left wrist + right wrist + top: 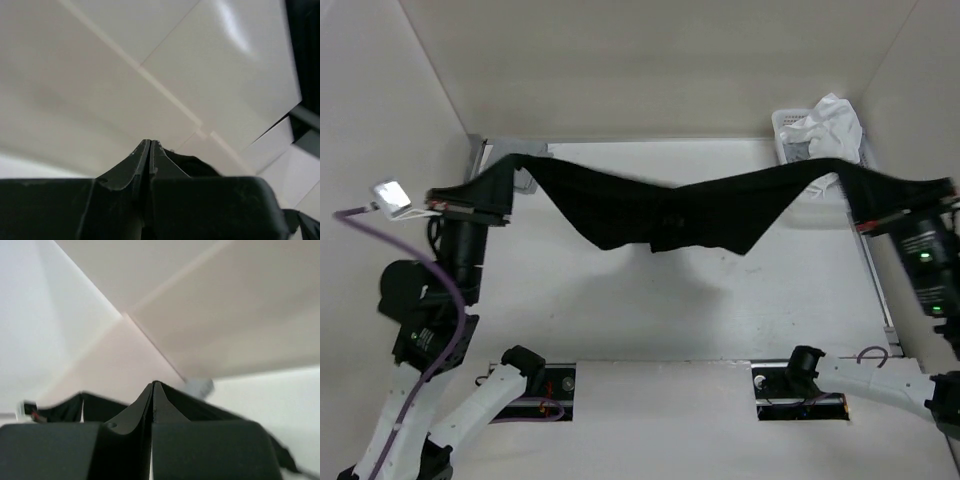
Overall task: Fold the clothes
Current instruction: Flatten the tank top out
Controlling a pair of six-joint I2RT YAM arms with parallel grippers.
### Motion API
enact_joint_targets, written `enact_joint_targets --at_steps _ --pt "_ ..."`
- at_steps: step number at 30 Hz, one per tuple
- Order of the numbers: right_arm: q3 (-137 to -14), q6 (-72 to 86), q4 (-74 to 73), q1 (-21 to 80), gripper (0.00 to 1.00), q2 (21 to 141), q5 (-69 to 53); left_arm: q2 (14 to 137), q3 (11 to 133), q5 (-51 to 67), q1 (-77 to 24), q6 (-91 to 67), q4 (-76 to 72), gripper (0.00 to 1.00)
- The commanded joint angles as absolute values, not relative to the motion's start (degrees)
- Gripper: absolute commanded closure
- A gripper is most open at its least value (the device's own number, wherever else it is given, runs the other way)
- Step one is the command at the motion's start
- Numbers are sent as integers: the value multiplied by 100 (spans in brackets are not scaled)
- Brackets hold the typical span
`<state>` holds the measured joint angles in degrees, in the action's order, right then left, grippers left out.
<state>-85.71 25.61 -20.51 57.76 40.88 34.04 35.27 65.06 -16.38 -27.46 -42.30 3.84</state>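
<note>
The clothes (660, 210), a plain black T-shirt, hang stretched in the air over the table between my two grippers and sag in the middle. My left gripper (508, 178) is shut on the shirt's left end. At the right end my right gripper (852, 188) is shut on the fabric. In the left wrist view the left gripper (150, 141) has its jaws pressed together, with black cloth (200, 165) bulging just right of them. The right wrist view shows the right gripper (152, 384) with its jaws closed and black cloth (205, 409) spreading to both sides.
A white basket (786, 128) stands at the back right corner with a white garment (830, 118) heaped in it, close behind the shirt's right end. White walls enclose the table (670, 310) on three sides. Both arm bases sit at the near edge.
</note>
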Motion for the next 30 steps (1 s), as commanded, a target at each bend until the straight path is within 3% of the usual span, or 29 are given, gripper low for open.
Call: enact_joint_targets --at_steps 1,6,9,13,16,21,26,30 --pt "-9279 1408 -2058 6252 100 4587 4385 3550 7004 -1837 -2650 -3991 -254 100" --pt "-10027 818 -1688 6079 100 5316 4185 4112 7339 -1951 -2501 -3806 -465 100" --pt "-10151 1079 -1714 4965 100 5834 3308 4613 7339 -1969 -2290 -3779 -606 100" --pt "-10256 2160 -1837 2944 100 6773 1183 5710 7312 -1654 -1632 -4024 -694 100" --pt "-10782 2531 -1802 2124 100 7775 178 6615 7584 -1021 -1017 -4551 -747 100" --pt "-12660 2575 -2161 1762 100 9287 -114 7812 8935 -572 -585 -4790 -625 100" --pt "-14736 2628 -2680 1727 100 10054 -123 8130 10035 -387 -418 -4667 -492 100" --pt "-15108 2689 -2681 1709 100 9985 -167 8016 10344 -290 -242 -4632 -466 100"
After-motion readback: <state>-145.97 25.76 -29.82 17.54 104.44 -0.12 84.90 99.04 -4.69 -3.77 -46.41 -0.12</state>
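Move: Both grippers hold the tank top by its corners, high over the table. Its middle hangs level with the left gripper, about 18 cm to the right and 14 cm below; from the right gripper it is about 3 cm ahead, 20 cm left, 17 cm below. The folded grey cloth lies roughly 30 cm ahead of the left gripper and 12 cm left; the basket some 32 cm ahead of the right one and 25 cm right, both around 50 cm down. Keep both grippers pinched on the black corners and rock them up about 7 cm, the left also slightly back. Then whip both forward together some 30 cm towards the far side of the table, swooping down as the fingers tip downward, and finish by lifting again with the fingers tipping back up and easing slightly back. ##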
